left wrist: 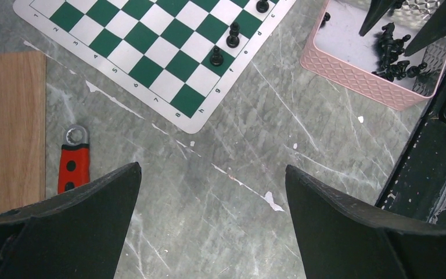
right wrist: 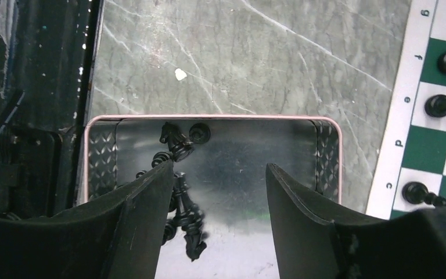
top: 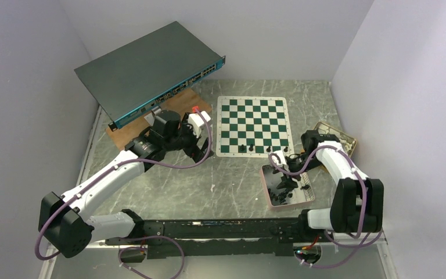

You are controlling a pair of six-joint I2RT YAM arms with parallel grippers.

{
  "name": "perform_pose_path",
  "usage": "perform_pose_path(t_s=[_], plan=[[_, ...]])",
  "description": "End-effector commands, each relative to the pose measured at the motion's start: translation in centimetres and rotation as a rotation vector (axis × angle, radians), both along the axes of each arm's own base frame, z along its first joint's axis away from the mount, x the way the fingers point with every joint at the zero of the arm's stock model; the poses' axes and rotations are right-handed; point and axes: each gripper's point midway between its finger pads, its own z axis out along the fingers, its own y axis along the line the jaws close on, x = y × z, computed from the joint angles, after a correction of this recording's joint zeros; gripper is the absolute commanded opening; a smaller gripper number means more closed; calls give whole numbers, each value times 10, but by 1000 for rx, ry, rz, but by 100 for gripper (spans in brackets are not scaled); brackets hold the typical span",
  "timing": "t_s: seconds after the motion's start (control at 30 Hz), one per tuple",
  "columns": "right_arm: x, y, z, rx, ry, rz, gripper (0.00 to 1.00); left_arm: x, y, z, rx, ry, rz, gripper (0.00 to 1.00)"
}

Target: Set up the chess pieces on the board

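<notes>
The board [top: 253,123] lies flat at the back centre of the table. Several black chess pieces [top: 251,147] stand along its near edge, and three of them show in the left wrist view [left wrist: 233,36]. More chess pieces [right wrist: 184,209] lie heaped in the pink-rimmed metal tray [right wrist: 327,152]. My right gripper [right wrist: 219,170] hangs open just over that tray, nothing between its fingers, the heap against its left finger [right wrist: 145,203]. My left gripper [left wrist: 212,174] is wide open over bare table, left of the board's near corner [left wrist: 193,119].
A teal network switch [top: 151,64] leans on the back left, above a wooden slab [left wrist: 9,128]. A red-handled wrench [left wrist: 73,161] lies beside the slab. A second tray-like object [top: 340,136] sits behind the right arm. The black rail [top: 220,229] lines the near edge.
</notes>
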Motion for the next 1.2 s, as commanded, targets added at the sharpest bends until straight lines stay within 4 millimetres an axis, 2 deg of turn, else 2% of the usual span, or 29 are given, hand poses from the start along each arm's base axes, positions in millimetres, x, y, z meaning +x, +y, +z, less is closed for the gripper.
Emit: perform_pose_path(t_s=[0.0, 0.33, 0.6, 1.17], plan=[[6, 12, -7, 31, -92, 96, 61, 1, -4, 10, -27, -37, -30, 100], [-6, 9, -31, -31, -82, 125, 59, -3, -8, 14, -43, -29, -54, 100], [-11, 14, -35, -48, -67, 151, 54, -6, -11, 17, -56, -24, -69, 100], [-14, 21, -44, -94, -33, 173, 36, -8, -11, 18, -59, -20, -73, 100]])
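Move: The black pawn standing against the pink box's left wall is what the right hand goes for: about 4 cm to its left, 3 cm back and 7 cm below it. The knight beside the pawn lies some 2 cm farther back; the heap of black pieces is about 3 cm right of the hand and 4 cm back, also 7 cm down. From the left hand the pawn is roughly 30 cm right, 13 cm back and 20 cm below. Towards the pawn by the box's left wall, the right hand sinks about 4 cm into the box, most of it early, while easing back 1 cm and then left about 2 cm. It turns some 10 degrees counter-clockwise, and its half-open fingers narrow by about a third to either side of the pawn; contact can't be made out. ##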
